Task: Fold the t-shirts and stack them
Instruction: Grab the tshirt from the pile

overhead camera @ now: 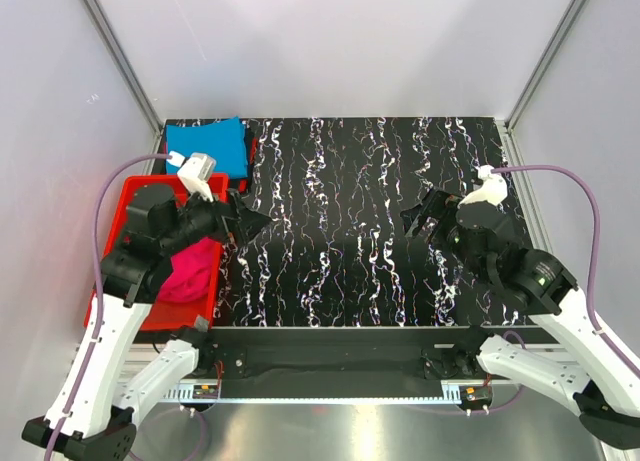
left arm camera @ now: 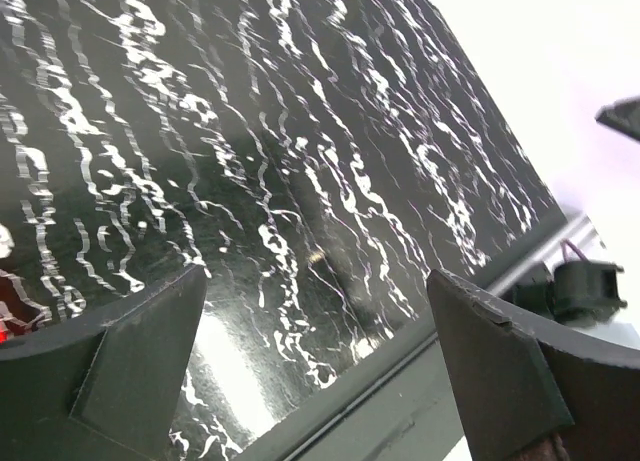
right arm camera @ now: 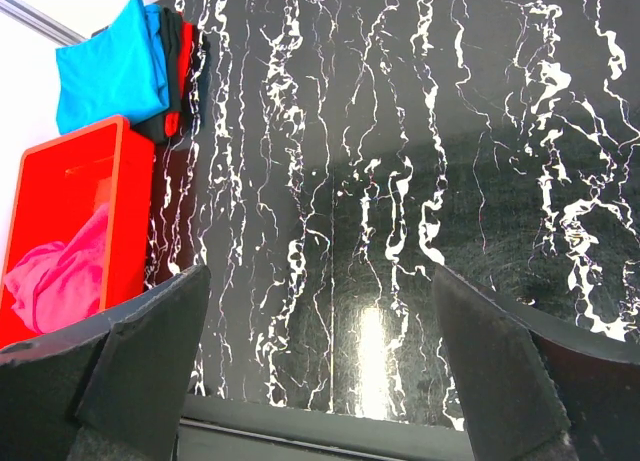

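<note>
The turquoise t-shirt lies folded flat at the table's back left corner; the right wrist view shows it on top of darker folded cloth. The pink t-shirt sits crumpled inside the red tray, and is also seen in the right wrist view. My left gripper hovers open just right of the tray, over the black mat, with nothing between its jaws. My right gripper hangs open and empty over the right half of the mat.
A black mat with white veins covers the table. The red tray stands along the left edge. Red and black folded cloth lies under the turquoise shirt. White walls and metal posts enclose the back and sides.
</note>
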Controlling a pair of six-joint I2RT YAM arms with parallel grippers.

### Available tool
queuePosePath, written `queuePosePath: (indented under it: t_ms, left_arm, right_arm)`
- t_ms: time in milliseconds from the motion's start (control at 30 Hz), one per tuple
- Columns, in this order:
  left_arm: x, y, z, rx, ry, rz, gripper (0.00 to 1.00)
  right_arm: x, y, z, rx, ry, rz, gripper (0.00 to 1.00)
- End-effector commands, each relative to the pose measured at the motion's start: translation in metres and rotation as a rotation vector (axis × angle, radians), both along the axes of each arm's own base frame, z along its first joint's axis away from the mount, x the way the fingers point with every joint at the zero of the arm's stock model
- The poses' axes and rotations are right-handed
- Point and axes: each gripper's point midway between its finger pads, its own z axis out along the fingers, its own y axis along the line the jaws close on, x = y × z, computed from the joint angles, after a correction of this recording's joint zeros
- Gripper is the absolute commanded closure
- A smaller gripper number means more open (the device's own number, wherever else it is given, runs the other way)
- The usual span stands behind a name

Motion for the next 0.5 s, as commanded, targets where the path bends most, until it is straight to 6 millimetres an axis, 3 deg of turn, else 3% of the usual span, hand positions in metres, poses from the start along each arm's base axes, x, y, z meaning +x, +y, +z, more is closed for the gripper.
queuePosePath:
  t_ms: [0,33,233,300,333,467]
  left_arm:
    - [0.010,0.019,0.029,-0.007,-0.055,0.146,0.01]
    - [0.018,0.037,0.029,0.027,-0.033,0.268,0.01]
    - [0.037,0.082,0.009,0.111,0.090,0.563,0.01]
    - [0.045,0.106,0.002,0.112,0.121,0.709,0.01]
    - [0.050,0.129,-0.002,0.108,0.139,0.808,0.01]
    - [0.061,0.193,-0.052,0.053,0.343,1.080,0.01]
  right_arm:
    - [0.006,-0.003,0.003,-0.009,-0.023,-0.024,0.00]
    - [0.006,-0.003,0.002,-0.009,-0.020,-0.029,0.00]
    - [0.008,-0.001,-0.002,-0.014,0.002,-0.035,0.00]
    - [0.007,-0.001,-0.004,-0.017,0.012,-0.037,0.00]
    - [0.006,-0.002,-0.004,-0.016,0.012,-0.039,0.00]
    - [0.005,0.005,-0.009,0.007,0.013,-0.007,0.00]
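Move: The pink t-shirt in the red box lies about 19 cm to the left hand's left, roughly level with it fore and aft and some 27 cm below. The box's middle is about 22 cm left and 4 cm ahead, while the folded blue shirt sits some 27 cm ahead and 17 cm left. From the right hand, the pink t-shirt is about 46 cm left, level fore and aft, and 26 cm down. Left hand swings about 14 cm left and 6 cm forward towards the pink t-shirt, turning counter-clockwise, fingers staying open. ##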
